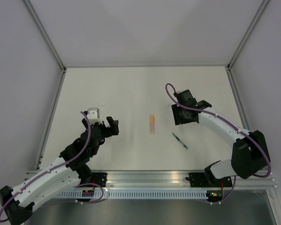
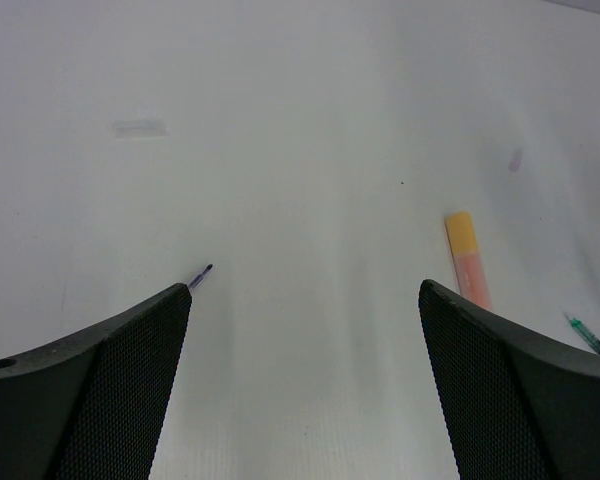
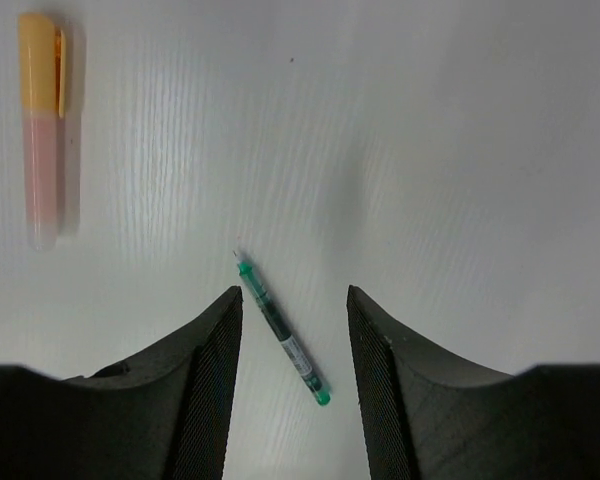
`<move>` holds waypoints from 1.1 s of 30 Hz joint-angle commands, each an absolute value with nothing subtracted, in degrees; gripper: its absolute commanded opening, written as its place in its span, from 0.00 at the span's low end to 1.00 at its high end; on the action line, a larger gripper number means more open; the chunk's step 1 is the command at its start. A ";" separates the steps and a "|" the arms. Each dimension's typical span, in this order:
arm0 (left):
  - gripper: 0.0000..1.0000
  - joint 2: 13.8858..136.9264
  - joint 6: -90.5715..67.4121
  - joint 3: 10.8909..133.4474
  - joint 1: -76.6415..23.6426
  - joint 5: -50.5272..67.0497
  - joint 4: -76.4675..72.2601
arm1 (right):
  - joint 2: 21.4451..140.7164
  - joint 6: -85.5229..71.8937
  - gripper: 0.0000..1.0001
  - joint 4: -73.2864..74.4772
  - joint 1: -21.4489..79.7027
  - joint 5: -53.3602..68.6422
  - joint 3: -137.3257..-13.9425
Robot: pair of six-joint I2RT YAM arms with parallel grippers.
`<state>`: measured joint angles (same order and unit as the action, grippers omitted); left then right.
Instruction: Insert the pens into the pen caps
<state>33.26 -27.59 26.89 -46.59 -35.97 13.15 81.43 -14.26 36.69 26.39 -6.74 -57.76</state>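
Note:
An orange-pink pen (image 1: 152,125) lies mid-table with an orange cap (image 3: 38,60) on one end. To its right a dark green pen (image 1: 180,140) lies slanted and bare. My right gripper (image 3: 294,295) hovers open over the green pen (image 3: 281,332), which shows in the gap between the fingers, apart from both. My left gripper (image 2: 305,290) stands wide open over bare table, left of the orange-pink pen (image 2: 466,258). A thin dark purple tip (image 2: 201,276) pokes out beside its left finger (image 2: 130,370); the rest is hidden. A pale short tube (image 2: 140,128) lies farther off.
The white table (image 1: 131,93) is walled by white panels with metal posts at the far corners. An aluminium rail (image 1: 150,178) carrying both arm bases runs along the near edge. The right arm (image 1: 225,126) arches in from the right side.

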 commanded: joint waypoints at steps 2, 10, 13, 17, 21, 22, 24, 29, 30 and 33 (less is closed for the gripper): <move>1.00 30.68 -27.42 26.19 -46.41 -37.27 11.16 | 82.88 -13.01 0.53 42.36 26.72 -3.86 -58.10; 1.00 28.30 -27.51 25.31 -46.49 -38.23 11.07 | 87.89 -14.24 0.53 40.53 26.63 -0.18 -54.41; 1.00 27.69 -27.60 25.31 -46.49 -38.41 11.42 | 90.87 -15.03 0.53 40.34 26.63 -0.18 -53.53; 1.00 26.63 -27.69 25.05 -46.41 -38.50 11.34 | 90.97 -15.99 0.51 38.41 26.63 -0.26 -50.72; 1.00 25.84 -27.69 24.79 -46.49 -38.41 11.34 | 90.35 -16.70 0.50 36.30 26.63 -0.18 -48.00; 1.00 25.84 -27.60 24.70 -46.49 -38.50 11.16 | 90.18 -16.79 0.49 36.04 26.63 -0.18 -47.81; 1.00 25.84 -27.60 24.52 -46.41 -38.50 11.16 | 89.30 -16.87 0.48 35.77 26.89 -0.18 -47.46; 1.00 26.02 -27.60 24.78 -46.49 -38.67 11.08 | 88.59 -18.28 0.31 35.60 27.33 -1.05 -47.02; 1.00 25.93 -27.60 24.79 -46.41 -38.58 11.07 | 88.85 -18.54 0.23 35.33 27.33 -0.97 -47.02; 1.00 25.84 -27.34 24.44 -46.41 -37.71 10.73 | 89.65 -19.33 0.10 34.19 27.42 -0.44 -47.20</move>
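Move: The green pen lies on the table about 7 cm back from my right hand, 1 cm to its right and 9 cm below. The capped orange-pink pen is at that same depth, about 14 cm left and some 2 cm ahead of this hand; the small clear cap lies about 15 cm ahead and 5 cm left. From my left hand, the green pen is some 33 cm right, 2 cm back and 17 cm below. I sink my right hand about 8 cm while drawing it back some 7 cm onto the middle of the green pen, tipping the slanting fingers about 20 degrees closer to straight down. Stopping at table level, I then close the half-open fingers and pinch the pen's barrel between their tips. ##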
